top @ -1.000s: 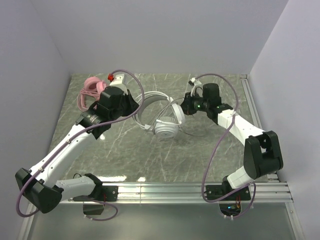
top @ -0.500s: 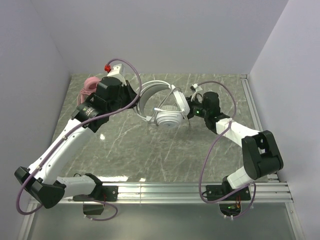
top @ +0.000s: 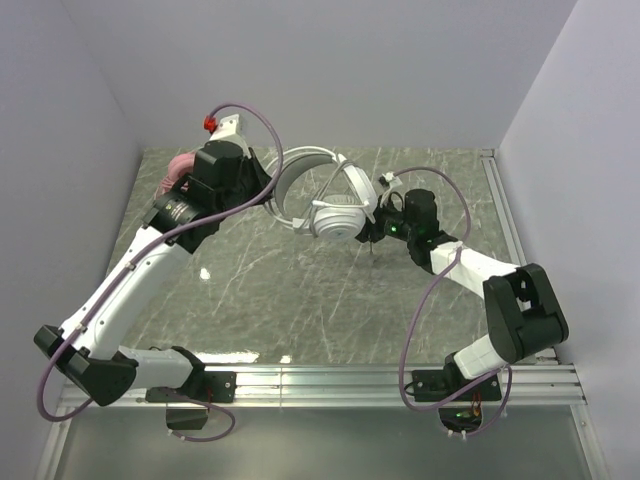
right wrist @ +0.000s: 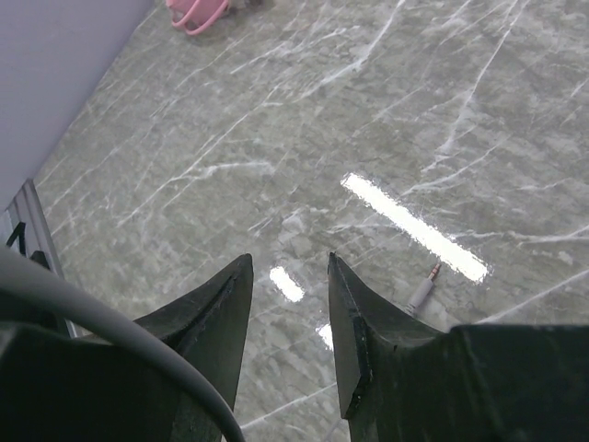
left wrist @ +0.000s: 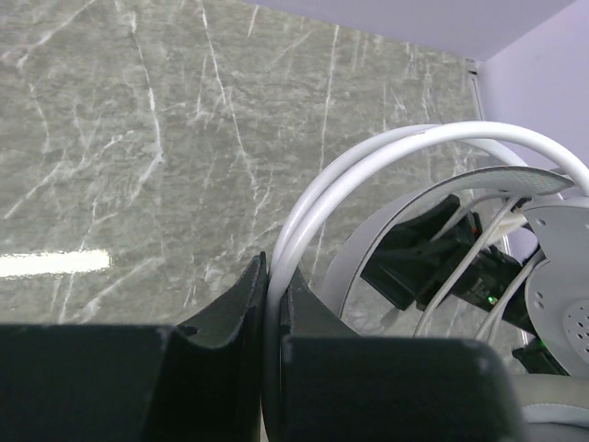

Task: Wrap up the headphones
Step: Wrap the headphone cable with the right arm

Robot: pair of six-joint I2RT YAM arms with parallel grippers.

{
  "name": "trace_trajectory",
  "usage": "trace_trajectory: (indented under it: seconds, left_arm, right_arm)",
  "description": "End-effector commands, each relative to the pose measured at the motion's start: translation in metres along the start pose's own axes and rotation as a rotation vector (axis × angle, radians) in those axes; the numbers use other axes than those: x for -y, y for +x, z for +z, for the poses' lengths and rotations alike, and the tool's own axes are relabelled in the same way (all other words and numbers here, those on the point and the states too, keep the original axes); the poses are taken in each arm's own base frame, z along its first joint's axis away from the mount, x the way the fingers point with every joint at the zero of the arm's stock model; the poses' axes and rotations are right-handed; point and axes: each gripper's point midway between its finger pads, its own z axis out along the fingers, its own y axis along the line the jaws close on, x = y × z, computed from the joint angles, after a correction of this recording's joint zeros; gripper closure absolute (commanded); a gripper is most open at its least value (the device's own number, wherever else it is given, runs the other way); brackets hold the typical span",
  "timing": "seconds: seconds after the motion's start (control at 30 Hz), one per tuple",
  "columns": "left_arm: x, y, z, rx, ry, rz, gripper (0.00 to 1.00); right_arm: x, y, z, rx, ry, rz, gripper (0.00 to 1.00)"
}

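The white headphones (top: pixel 335 215) hang lifted off the table, one earcup dangling. My left gripper (top: pixel 266 192) is shut on their white headband (left wrist: pixel 386 152), which is pinched between the left gripper's (left wrist: pixel 274 276) black fingers. The right gripper (top: pixel 376 234) sits low, just right of the earcup. In the right wrist view the right gripper (right wrist: pixel 287 262) stands open with only bare table between its fingers. A grey jack plug (right wrist: pixel 421 293) dangles above the table beside its right finger. The pink headphones (top: pixel 182 168) rest at the back left, mostly hidden behind my left arm, and their pink band (right wrist: pixel 198 11) shows far off.
Aluminium rails run along the near edge (top: pixel 400 378) and the right side (top: pixel 500 200) of the marble table (top: pixel 270 300). Walls close in on the left, back and right. A grey arm cable (right wrist: pixel 83 308) crosses the right wrist view's lower left.
My left arm has lifted the white headphones up and toward the back. The right gripper has opened and dropped lower, shifting slightly toward the near side.
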Motion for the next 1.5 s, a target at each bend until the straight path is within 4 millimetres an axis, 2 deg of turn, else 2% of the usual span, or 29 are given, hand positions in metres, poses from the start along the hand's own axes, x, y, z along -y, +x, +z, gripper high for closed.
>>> trace_trajectory:
  seconds: [0.0, 0.13, 0.2, 0.57, 0.9, 1.23, 1.47]
  left_arm:
    - [0.024, -0.046, -0.011, 0.132, 0.062, -0.064, 1.0]
    - [0.026, -0.061, -0.01, 0.147, 0.051, -0.053, 1.0]
    - [0.023, -0.061, -0.003, 0.132, 0.033, -0.043, 1.0]
    - [0.025, -0.087, 0.007, 0.139, 0.054, -0.062, 1.0]
    - [0.002, -0.101, 0.03, 0.139, -0.02, -0.066, 1.0]
    - [0.001, -0.117, 0.021, 0.161, 0.004, -0.088, 1.0]
    - [0.0, -0.124, 0.012, 0.177, 0.007, -0.094, 1.0]
  right_arm:
    - [-0.016, -0.024, -0.006, 0.078, -0.03, -0.067, 0.54]
    - [-0.02, -0.022, -0.007, 0.077, -0.05, -0.068, 0.54]
    - [-0.023, -0.023, -0.007, 0.078, -0.064, -0.07, 0.53]
    - [-0.033, -0.019, -0.007, 0.067, -0.088, -0.08, 0.53]
    - [-0.033, -0.017, -0.006, 0.06, -0.082, -0.082, 0.51]
    - [-0.005, -0.006, 0.001, 0.039, 0.06, -0.063, 0.51]
    - [0.001, 0.001, 0.002, 0.041, 0.103, -0.057, 0.59]
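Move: The headphone cable dangles near the open right fingers, about 4 cm to the right of the hand point, 2 cm back and 5 cm below. The lower ear cup stands some 12 cm above that hand, 4 cm back and 3 cm to its left. From the left hand, which holds the headband, the cable is roughly 20 cm right, level ahead and 23 cm below; the pink headphones lie about 22 cm left, 16 cm ahead and 32 cm below. Forward by about 7.5 cm, drifting left and rising some 4 cm each, the left hand carries the white headphones away from the right hand, keeping its pinch on the headband and turning slightly counter-clockwise. The right hand stays low and half open, easing up, left and back a centimetre or so, then returning as its wrist swings slightly clockwise. ##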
